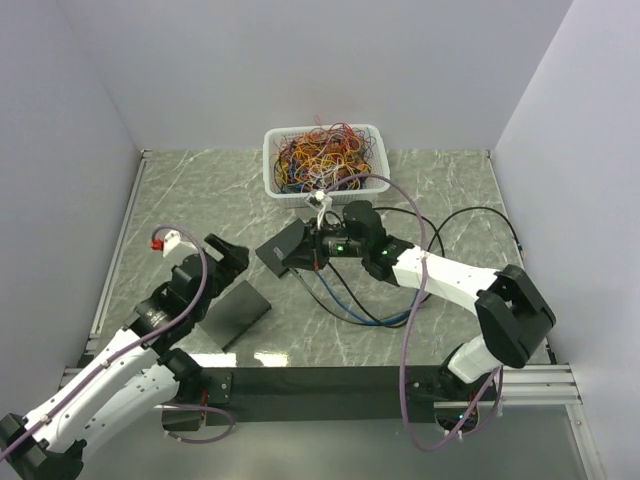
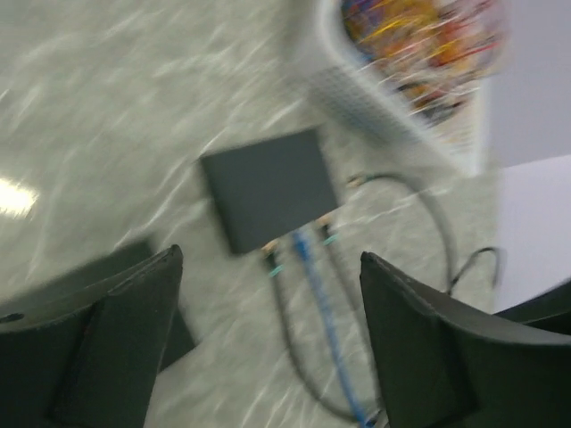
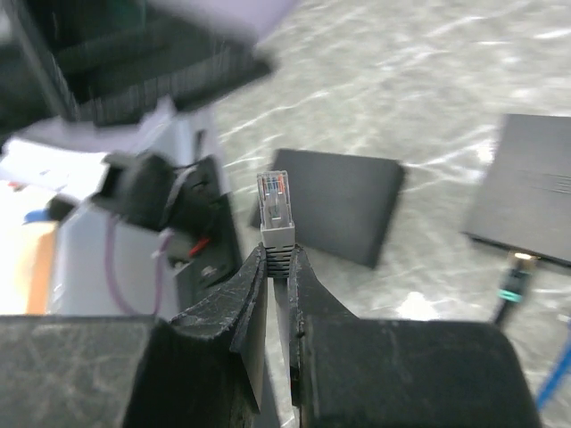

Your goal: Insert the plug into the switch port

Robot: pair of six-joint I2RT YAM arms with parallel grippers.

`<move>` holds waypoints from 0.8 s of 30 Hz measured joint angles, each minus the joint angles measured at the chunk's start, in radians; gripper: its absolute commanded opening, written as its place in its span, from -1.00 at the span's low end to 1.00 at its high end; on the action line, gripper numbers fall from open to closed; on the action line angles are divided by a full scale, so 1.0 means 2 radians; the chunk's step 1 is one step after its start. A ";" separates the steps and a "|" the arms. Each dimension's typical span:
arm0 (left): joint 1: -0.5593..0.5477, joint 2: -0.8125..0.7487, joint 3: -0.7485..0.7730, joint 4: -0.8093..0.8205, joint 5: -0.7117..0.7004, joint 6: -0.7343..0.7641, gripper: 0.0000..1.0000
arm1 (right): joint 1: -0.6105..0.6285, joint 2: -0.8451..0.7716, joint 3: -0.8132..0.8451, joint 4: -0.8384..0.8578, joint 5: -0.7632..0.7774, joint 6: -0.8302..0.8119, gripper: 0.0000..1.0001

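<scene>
My right gripper (image 3: 277, 264) is shut on a grey-booted network plug (image 3: 275, 203), whose clear tip sticks up past the fingertips. The black switch (image 3: 533, 185) lies to its right with a cable in its near edge. In the top view the right gripper (image 1: 318, 246) hovers beside the switch (image 1: 282, 249). My left gripper (image 1: 228, 251) is open with nothing between its fingers (image 2: 125, 343). In the blurred left wrist view, the switch (image 2: 268, 185) lies ahead with several cables plugged in, one of them blue (image 2: 312, 267).
A flat dark slab (image 1: 240, 312) lies on the marble table by my left gripper; it also shows ahead of the plug (image 3: 335, 203). A white basket (image 1: 322, 156) of tangled wires stands at the back. Black and blue cables (image 1: 345, 298) loop right of the switch.
</scene>
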State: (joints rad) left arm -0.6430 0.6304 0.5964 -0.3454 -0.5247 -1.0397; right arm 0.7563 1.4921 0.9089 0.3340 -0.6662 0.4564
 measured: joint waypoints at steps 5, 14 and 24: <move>-0.002 -0.006 -0.002 -0.140 0.016 -0.065 0.99 | 0.004 0.033 0.032 -0.051 0.045 -0.013 -1.00; -0.024 -0.012 -0.077 -0.208 0.077 -0.187 0.94 | 0.006 0.056 0.038 -0.105 0.075 -0.019 -1.00; -0.043 -0.087 -0.137 -0.185 0.093 -0.264 0.99 | 0.006 0.066 0.050 -0.112 0.074 -0.019 -1.00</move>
State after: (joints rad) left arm -0.7300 0.4572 0.3222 -0.7162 -0.3378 -1.5677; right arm 0.7692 1.6241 1.0080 0.1097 -0.5175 0.4183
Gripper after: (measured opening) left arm 0.989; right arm 0.146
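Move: The near black switch lies about 10 cm back from the open left hand, 4 cm to its left and some 19 cm below. The far switch, with cables plugged in, is about 7 cm ahead and 7 cm right of that hand, equally low. From the right hand, which still holds the clear plug, the near switch is about 7 cm back and 10 cm left; the far switch is 10 cm ahead, level sideways; both are some 19 cm below. Left hand sinks 15 cm and back 9 towards the near switch, opening; right lowers its plug 6 cm. ##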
